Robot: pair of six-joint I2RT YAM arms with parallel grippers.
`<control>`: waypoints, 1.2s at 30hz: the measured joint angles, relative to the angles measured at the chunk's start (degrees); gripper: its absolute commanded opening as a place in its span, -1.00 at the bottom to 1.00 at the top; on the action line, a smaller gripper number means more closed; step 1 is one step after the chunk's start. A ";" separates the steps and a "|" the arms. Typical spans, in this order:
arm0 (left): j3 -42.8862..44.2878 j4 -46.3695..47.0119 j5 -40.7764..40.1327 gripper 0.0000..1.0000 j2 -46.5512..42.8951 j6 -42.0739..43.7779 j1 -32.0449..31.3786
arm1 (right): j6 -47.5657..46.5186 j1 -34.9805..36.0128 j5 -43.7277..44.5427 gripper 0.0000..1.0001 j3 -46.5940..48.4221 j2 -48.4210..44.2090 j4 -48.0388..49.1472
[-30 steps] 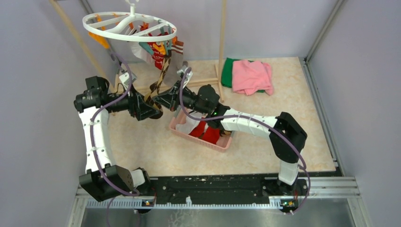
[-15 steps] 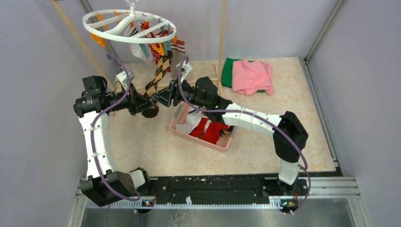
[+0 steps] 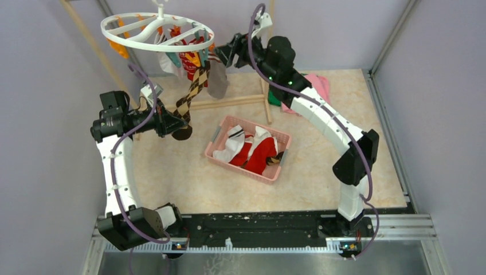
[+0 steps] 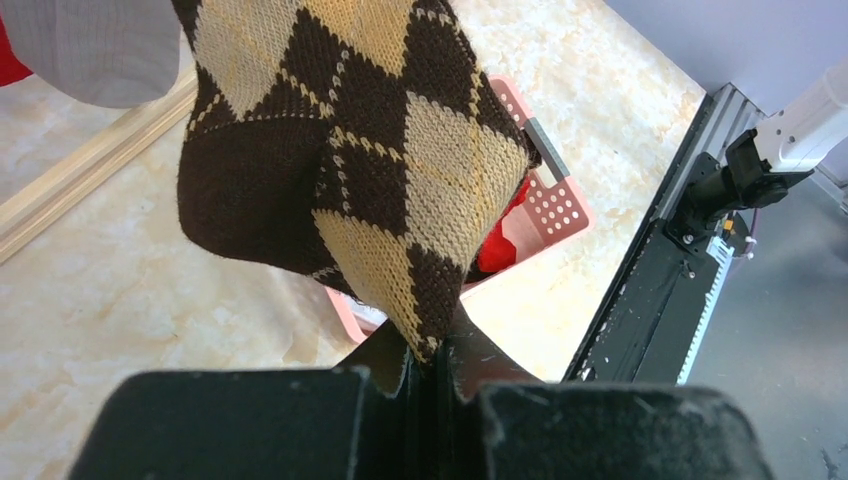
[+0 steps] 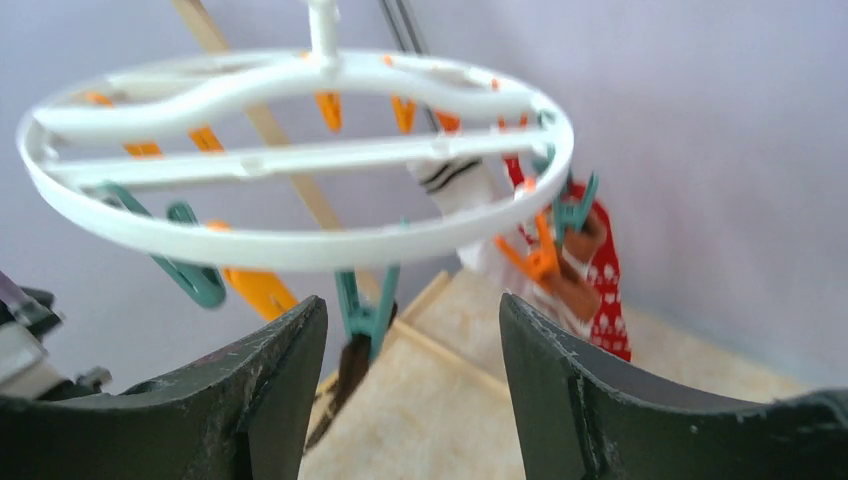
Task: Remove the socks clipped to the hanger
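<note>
The white oval hanger (image 3: 156,31) hangs at the top left with orange and teal clips and several socks. A brown argyle sock (image 3: 193,89) stretches down from a teal clip (image 5: 365,310) to my left gripper (image 3: 181,128), which is shut on its toe end (image 4: 400,200). A grey sock (image 3: 218,80) and a red patterned sock (image 3: 189,60) hang beside it. My right gripper (image 3: 222,55) is raised at the hanger's right side, open, nothing between its fingers (image 5: 270,390). In the right wrist view the hanger rim (image 5: 300,245) lies just ahead, with the red sock (image 5: 605,290) further right.
A pink basket (image 3: 213,153) on the table holds red and white socks. Folded pink and green cloths (image 3: 319,86) lie at the back right, partly behind the right arm. A wooden rack bar (image 3: 229,101) runs along the floor under the hanger.
My left gripper closed on the argyle sock's toe. My right gripper rose to the right side of the hanger and is opening.
</note>
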 measured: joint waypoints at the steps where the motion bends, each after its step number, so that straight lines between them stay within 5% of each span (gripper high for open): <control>1: -0.04 0.17 -0.04 -1.00 0.00 -0.02 0.00 | -0.22 -0.68 -0.70 0.28 3.08 0.92 -0.33; 17: -1.33 2.27 -1.05 -1.00 1.16 -1.46 0.00 | -0.52 -1.44 -8.63 0.23 10.93 10.80 -4.46; 36: -4.74 5.64 -1.51 -1.00 1.75 -3.32 -0.22 | 0.28 0.46 -10.03 0.25 10.34 10.01 -2.12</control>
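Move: The right hand, open and holding nothing, has the teal clip gripping the argyle sock about 7 cm to its left, some 3 cm ahead and 2 cm lower. Beyond it, the orange clip on the grey sock sits about 10 cm ahead and 4 cm left, almost level with the hand. The left hand already pinches the sock's lower part; from there the teal clip lies roughly 19 cm ahead, 7 cm right and 10 cm above. Rising about 3 cm first, the right hand then sinks some 7 cm while swinging left and slightly forward, and finally eases back about 2 cm, still edging left towards the teal clip; its fingers stay open and turn about 10 degrees counter-clockwise. The left hand keeps the argyle sock pinched and sinks nearly 3 cm, drifting slightly forward. ##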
